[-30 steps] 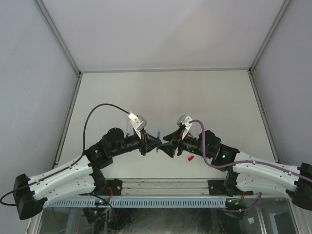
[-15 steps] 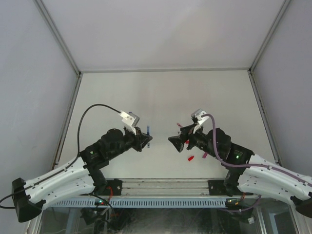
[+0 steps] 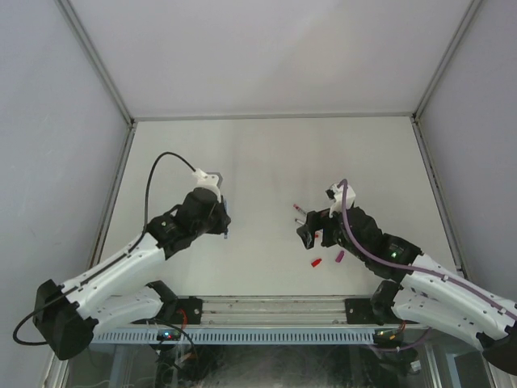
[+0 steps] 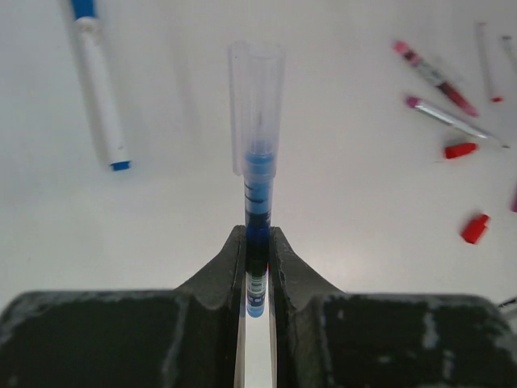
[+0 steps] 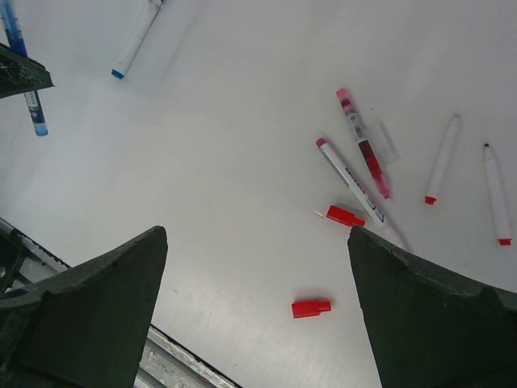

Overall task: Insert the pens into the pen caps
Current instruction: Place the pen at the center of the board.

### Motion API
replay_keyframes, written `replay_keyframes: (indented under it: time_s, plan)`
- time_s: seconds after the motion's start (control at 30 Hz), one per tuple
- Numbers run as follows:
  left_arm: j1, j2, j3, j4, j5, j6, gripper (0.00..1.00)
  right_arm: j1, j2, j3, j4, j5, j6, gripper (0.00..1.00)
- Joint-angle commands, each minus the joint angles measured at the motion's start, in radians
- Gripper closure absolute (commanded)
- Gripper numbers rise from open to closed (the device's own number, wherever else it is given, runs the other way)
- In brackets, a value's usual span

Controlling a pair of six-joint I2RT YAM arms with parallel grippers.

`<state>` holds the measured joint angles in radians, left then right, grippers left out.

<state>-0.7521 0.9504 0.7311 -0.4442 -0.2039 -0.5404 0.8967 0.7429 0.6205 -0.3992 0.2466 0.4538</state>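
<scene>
My left gripper [image 4: 257, 234] is shut on a thin blue pen [image 4: 258, 190]. A see-through cap [image 4: 256, 101] covers the pen's far end. In the top view the left gripper [image 3: 224, 225] hangs left of centre. My right gripper [image 5: 257, 233] is open with nothing between its fingers, and in the top view it [image 3: 311, 232] sits right of centre. Below it lie two red pen caps [image 5: 311, 308] [image 5: 346, 216], two magenta-ended pens [image 5: 363, 153] [image 5: 351, 182] and two white pens with red ends [image 5: 443, 160] [image 5: 494, 194]. A magenta cap [image 3: 339, 256] lies beside a red cap [image 3: 317, 263].
A white pen with blue ends [image 4: 101, 81] lies on the table to the far left of the held pen. Grey walls enclose the table, and the metal rail [image 3: 266, 307] with the arm bases runs along the near edge.
The two grippers, which met at the centre, have drawn apart. The right gripper has opened and pulled back right; the left has swung left, keeping the blue pen.
</scene>
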Motion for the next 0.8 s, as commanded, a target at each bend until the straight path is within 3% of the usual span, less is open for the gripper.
replay_keyframes:
  time_s: [0.0, 0.33, 0.53, 0.77]
  plan:
    - [0.086, 0.098, 0.09, -0.112, 0.011, 0.007, 1.0, -0.013, -0.033, 0.027, -0.037, -0.008, 0.034, 0.07]
    - [0.241, 0.426, 0.28, -0.133, 0.093, 0.12, 1.0, -0.016, -0.003, 0.025, -0.072, -0.012, 0.054, 0.07]
    - [0.261, 0.619, 0.438, -0.169, 0.093, 0.145, 1.0, -0.016, -0.006, 0.018, -0.096, -0.016, 0.074, 0.07]
    - [0.261, 0.733, 0.533, -0.201, 0.081, 0.126, 0.98, -0.018, -0.015, 0.003, -0.106, -0.03, 0.064, 0.07]
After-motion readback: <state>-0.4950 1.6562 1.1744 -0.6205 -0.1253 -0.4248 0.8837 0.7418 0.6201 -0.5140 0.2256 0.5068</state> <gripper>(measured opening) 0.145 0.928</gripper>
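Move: The left hand already holds the capped blue pen. Its spot, bare table just right of the white pen, is about 11 cm ahead, 2 cm left and 12 cm below. The white pen with the blue cap lies some 12 cm ahead and 7 cm left, and the red pen roughly 8 cm ahead and 29 cm right, both at table height. From the right hand the spot is about 16 cm ahead, 30 cm left and 13 cm below. The left hand, still pinching the blue pen, lowers it 8 cm and 10 forward towards table beside the white pen. ##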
